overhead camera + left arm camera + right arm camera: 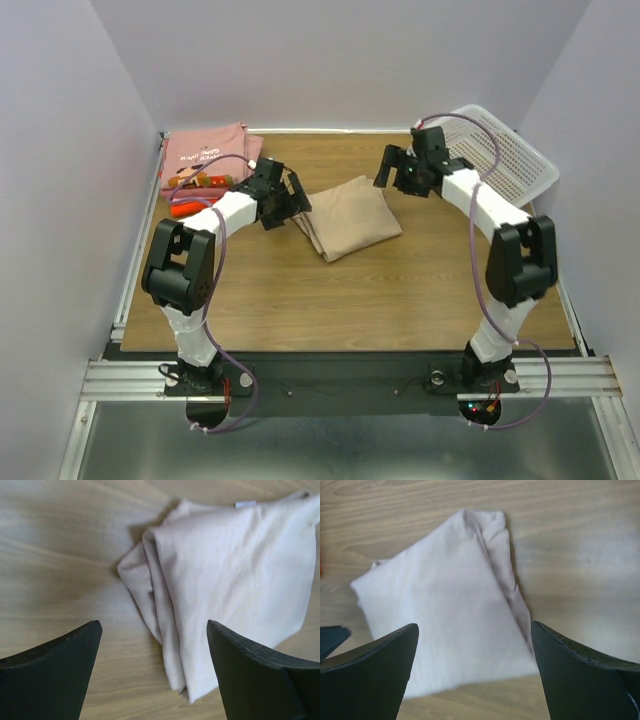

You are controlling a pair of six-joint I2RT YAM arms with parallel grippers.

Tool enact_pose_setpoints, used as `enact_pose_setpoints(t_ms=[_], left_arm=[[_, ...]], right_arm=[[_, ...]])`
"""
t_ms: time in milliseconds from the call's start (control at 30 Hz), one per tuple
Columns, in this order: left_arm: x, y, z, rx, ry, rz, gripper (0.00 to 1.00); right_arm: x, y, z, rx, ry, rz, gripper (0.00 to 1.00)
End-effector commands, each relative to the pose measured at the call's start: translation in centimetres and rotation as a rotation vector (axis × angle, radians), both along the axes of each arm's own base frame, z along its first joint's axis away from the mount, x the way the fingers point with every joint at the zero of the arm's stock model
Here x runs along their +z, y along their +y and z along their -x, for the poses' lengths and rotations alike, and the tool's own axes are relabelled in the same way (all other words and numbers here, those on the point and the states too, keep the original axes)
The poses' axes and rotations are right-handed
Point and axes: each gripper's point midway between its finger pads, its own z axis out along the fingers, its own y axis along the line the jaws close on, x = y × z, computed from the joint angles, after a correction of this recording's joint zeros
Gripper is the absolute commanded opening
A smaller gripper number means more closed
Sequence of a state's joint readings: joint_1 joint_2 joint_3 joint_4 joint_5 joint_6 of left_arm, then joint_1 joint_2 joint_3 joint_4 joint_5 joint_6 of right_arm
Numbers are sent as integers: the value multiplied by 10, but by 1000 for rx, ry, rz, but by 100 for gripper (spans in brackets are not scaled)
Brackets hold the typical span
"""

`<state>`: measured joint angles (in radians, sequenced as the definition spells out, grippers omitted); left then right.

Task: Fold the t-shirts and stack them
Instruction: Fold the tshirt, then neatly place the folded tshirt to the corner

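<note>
A tan t-shirt point(348, 217) lies folded in a rough square in the middle of the table. It also shows in the left wrist view point(235, 575) and the right wrist view point(445, 620). My left gripper point(296, 200) is open and empty, just left of the shirt's left edge. My right gripper point(392, 166) is open and empty, above the shirt's far right corner. Pink t-shirts point(205, 152) with a print lie stacked at the far left, with a red-orange t-shirt point(190, 209) under their near edge.
A white perforated basket point(505, 155) stands tilted at the far right corner, behind the right arm. Grey walls close in the table on three sides. A metal rail runs along the near edge.
</note>
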<state>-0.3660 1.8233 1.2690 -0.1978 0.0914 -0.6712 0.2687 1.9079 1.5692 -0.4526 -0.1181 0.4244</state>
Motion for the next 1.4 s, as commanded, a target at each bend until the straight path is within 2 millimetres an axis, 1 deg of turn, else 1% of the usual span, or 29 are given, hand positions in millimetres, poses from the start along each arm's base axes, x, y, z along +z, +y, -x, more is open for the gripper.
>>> enact_pose_setpoints(t_ms=[0, 67, 100, 167, 200, 233, 333, 433, 533, 567, 600, 633, 667, 700, 733, 767, 800, 833, 867, 900, 933, 967, 1000, 1033, 1100, 1133, 1167, 1233, 1367], left_arm=[[14, -24, 14, -58, -34, 88, 98], [10, -30, 15, -58, -34, 103, 98], [5, -33, 14, -58, -27, 105, 98], [-2, -41, 12, -62, -15, 120, 98], [-5, -43, 11, -63, -9, 122, 98], [-7, -44, 8, -56, -3, 123, 98], [-28, -48, 9, -49, 46, 117, 98], [-40, -51, 17, -49, 79, 107, 97], [-45, -52, 19, -29, 75, 76, 94], [-46, -52, 18, -27, 78, 72, 92], [-52, -53, 17, -29, 89, 67, 89], [-50, -57, 11, -33, 82, 74, 84], [-53, -58, 10, -38, 90, 69, 83], [-64, -59, 9, -41, 111, 59, 79], [-67, -60, 7, -44, 118, 53, 70], [-64, -65, 2, -55, 109, 50, 66], [-67, -69, -4, -67, 103, 31, 55], [-74, -65, -2, -68, 116, 10, 47], [-74, -67, -5, -73, 113, -12, 42], [-74, -65, -9, -71, 106, -32, 33], [-74, -63, -12, -70, 97, -54, 10], [-67, -57, -22, -66, 69, -102, 0], [-64, -52, -29, -72, 42, -148, 0], [-49, -51, -43, -87, -15, -182, 0], [-36, -43, -53, -151, -69, -280, 0], [-17, -33, -65, -130, -118, -345, 0], [-3, -25, -71, -163, -161, -418, 0], [28, -9, -87, -142, -239, -529, 0], [74, 13, -102, -181, -332, -721, 0]], right_arm=[[38, -17, 39, -53, -80, -10, 100], [35, -25, 61, -77, -70, -8, 100], [32, -32, 80, -95, -65, -10, 100], [33, -38, 107, -99, -79, -26, 100], [33, -39, 106, -100, -80, -26, 100], [37, -42, 119, -100, -101, -32, 100], [54, -51, 128, -109, -166, -17, 100], [70, -54, 133, -117, -213, -28, 100], [77, -54, 137, -116, -231, -40, 100], [74, -54, 140, -116, -224, -42, 100], [75, -53, 144, -116, -227, -57, 100], [74, -53, 147, -114, -223, -63, 100], [70, -54, 153, -113, -221, -68, 100], [69, -54, 157, -116, -220, -76, 100], [68, -55, 160, -118, -222, -76, 100], [67, -57, 163, -127, -223, -75, 100], [66, -61, 168, -137, -234, -69, 100], [65, -63, 171, -141, -239, -68, 100], [65, -64, 174, -141, -242, -69, 100], [64, -65, 177, -140, -245, -69, 100], [60, -72, 179, -169, -255, -46, 100], [57, -75, 180, -177, -252, -34, 100], [51, -77, 182, -185, -243, -24, 100], [38, -80, 187, -186, -220, -9, 100], [22, -80, 194, -176, -188, -1, 100], [7, -81, 201, -169, -155, 8, 100], [1, -82, 203, -167, -144, 21, 100], [-8, -85, 205, -168, -124, 37, 100], [-17, -88, 207, -176, -107, 61, 100]])
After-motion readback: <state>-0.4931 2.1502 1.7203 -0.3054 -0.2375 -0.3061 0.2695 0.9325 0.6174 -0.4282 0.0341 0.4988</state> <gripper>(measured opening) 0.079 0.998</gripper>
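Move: The folded t-shirt's middle lies about 13 cm to the left hand's right, level ahead, some 5 cm below. The shirt pile stands about 21 cm to the left hand's left and 14 cm farther out, roughly 2 cm lower. From the right hand, the t-shirt's middle is some 5 cm back, 10 cm left and 8 cm below; the white basket is about 9 cm ahead, 25 cm right and 5 cm below. Left hand slips 8 cm right and down, pinches the t-shirt's edge, drags forward; right pulls back some 22 cm. ##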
